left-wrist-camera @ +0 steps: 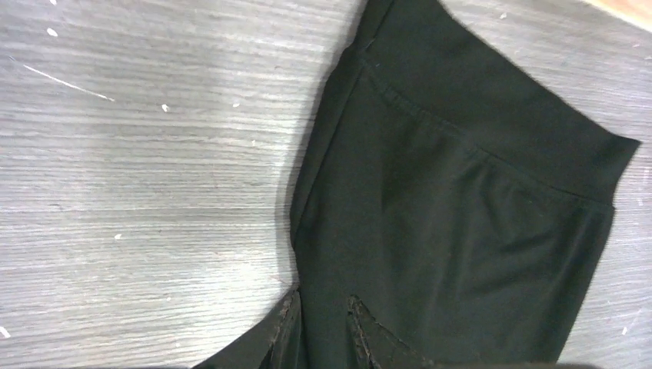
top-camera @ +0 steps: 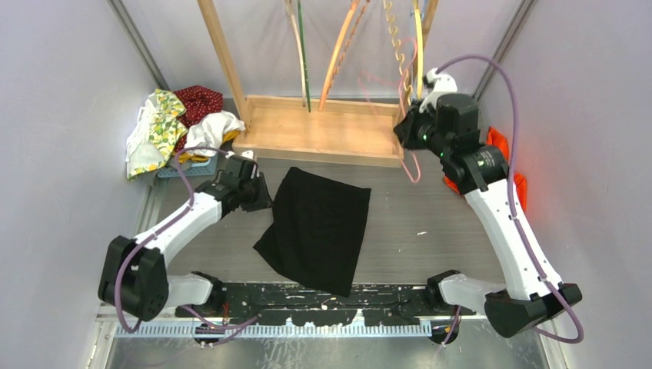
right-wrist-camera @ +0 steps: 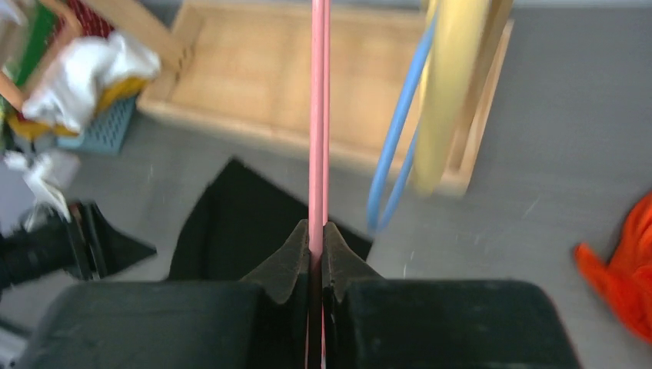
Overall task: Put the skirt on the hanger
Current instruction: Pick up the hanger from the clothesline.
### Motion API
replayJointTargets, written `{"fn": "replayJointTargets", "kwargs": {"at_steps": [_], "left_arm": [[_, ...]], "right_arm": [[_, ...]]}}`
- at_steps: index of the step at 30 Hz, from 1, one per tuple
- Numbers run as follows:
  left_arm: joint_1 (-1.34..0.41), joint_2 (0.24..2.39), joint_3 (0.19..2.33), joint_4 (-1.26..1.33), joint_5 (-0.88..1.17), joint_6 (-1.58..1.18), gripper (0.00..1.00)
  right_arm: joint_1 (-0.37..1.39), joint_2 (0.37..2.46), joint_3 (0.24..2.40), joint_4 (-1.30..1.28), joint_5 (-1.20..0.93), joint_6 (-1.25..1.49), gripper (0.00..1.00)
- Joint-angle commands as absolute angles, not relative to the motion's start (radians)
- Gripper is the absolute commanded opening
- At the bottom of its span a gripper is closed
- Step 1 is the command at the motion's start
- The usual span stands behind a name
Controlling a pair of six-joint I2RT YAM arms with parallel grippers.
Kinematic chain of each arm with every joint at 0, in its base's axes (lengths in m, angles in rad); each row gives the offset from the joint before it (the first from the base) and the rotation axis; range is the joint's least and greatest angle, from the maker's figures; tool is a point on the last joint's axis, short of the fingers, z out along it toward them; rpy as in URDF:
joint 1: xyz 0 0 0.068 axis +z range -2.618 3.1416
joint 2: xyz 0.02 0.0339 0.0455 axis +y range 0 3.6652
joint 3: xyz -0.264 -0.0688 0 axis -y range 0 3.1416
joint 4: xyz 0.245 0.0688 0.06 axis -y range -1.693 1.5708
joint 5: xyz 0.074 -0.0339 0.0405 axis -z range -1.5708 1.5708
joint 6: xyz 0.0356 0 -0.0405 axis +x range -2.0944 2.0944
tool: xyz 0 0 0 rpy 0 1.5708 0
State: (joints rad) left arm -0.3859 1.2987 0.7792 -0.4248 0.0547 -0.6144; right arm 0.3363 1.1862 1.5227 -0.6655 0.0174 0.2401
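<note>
The black skirt (top-camera: 319, 227) lies flat on the grey table, waistband toward the rack. My left gripper (top-camera: 260, 196) sits at its left edge. In the left wrist view the skirt (left-wrist-camera: 461, 215) fills the right half, and the left gripper (left-wrist-camera: 323, 311) is part open above its side edge. My right gripper (top-camera: 407, 131) is raised by the rack's right end, shut on the thin pink hanger (top-camera: 413, 167). In the right wrist view the pink hanger (right-wrist-camera: 317, 115) runs straight up out of the right gripper (right-wrist-camera: 317, 231), with the skirt (right-wrist-camera: 238, 223) far below.
The wooden rack base (top-camera: 323, 131) stands behind the skirt with orange (top-camera: 342, 54), green (top-camera: 302, 46) and yellow (top-camera: 419, 38) hangers above it. A pile of clothes (top-camera: 177, 123) lies back left. An orange cloth (top-camera: 503, 146) lies behind the right arm.
</note>
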Motion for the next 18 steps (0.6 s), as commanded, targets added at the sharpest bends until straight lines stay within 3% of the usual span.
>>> {"fn": "replayJointTargets", "kwargs": {"at_steps": [1,5,9,18], "left_arm": [[-0.388,1.188,0.853,-0.527,0.072,-0.565,0.28],[-0.388,1.104,0.886,-0.586,0.092,-0.566,0.28],[-0.388,1.059,0.919,-0.631,0.138,-0.574,0.28],[-0.392,0.970,0.881,-0.703,0.166,-0.570,0.24]], "right_arm": [[0.341,1.088,1.368,-0.719,-0.130,0.323,0.01],[0.394,1.016,1.211,-0.698,-0.233,0.370,0.01],[0.566,0.978,1.053,-0.579,-0.268,0.433,0.01],[0.904,0.861,0.677,-0.149,-0.245,0.578,0.01]]}}
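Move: The right hand, with the pink hanger already pinched and apparently clear of the clothesline, has the black skirt's middle about 10 cm back, 23 cm to its left and some 37 cm below. From that hand the rack's wooden tray is roughly 17 cm ahead, 23 cm left and 36 cm down; the yellow hanger hangs about 13 cm ahead, 2 cm right, near hand height. From the left hand the skirt's middle is about 12 cm right, 4 cm back, 8 cm below. Keeping its pinch on the pink hanger, the right hand swoops down and back from the clothesline, just under 20 cm each way, bending left midway by some 13 cm to bring the hanger over the skirt; it swings counter-clockwise and tips down on the way. The left hand, fingers holding their narrow gap, rises about 9 cm beside the skirt and eases back slightly. ##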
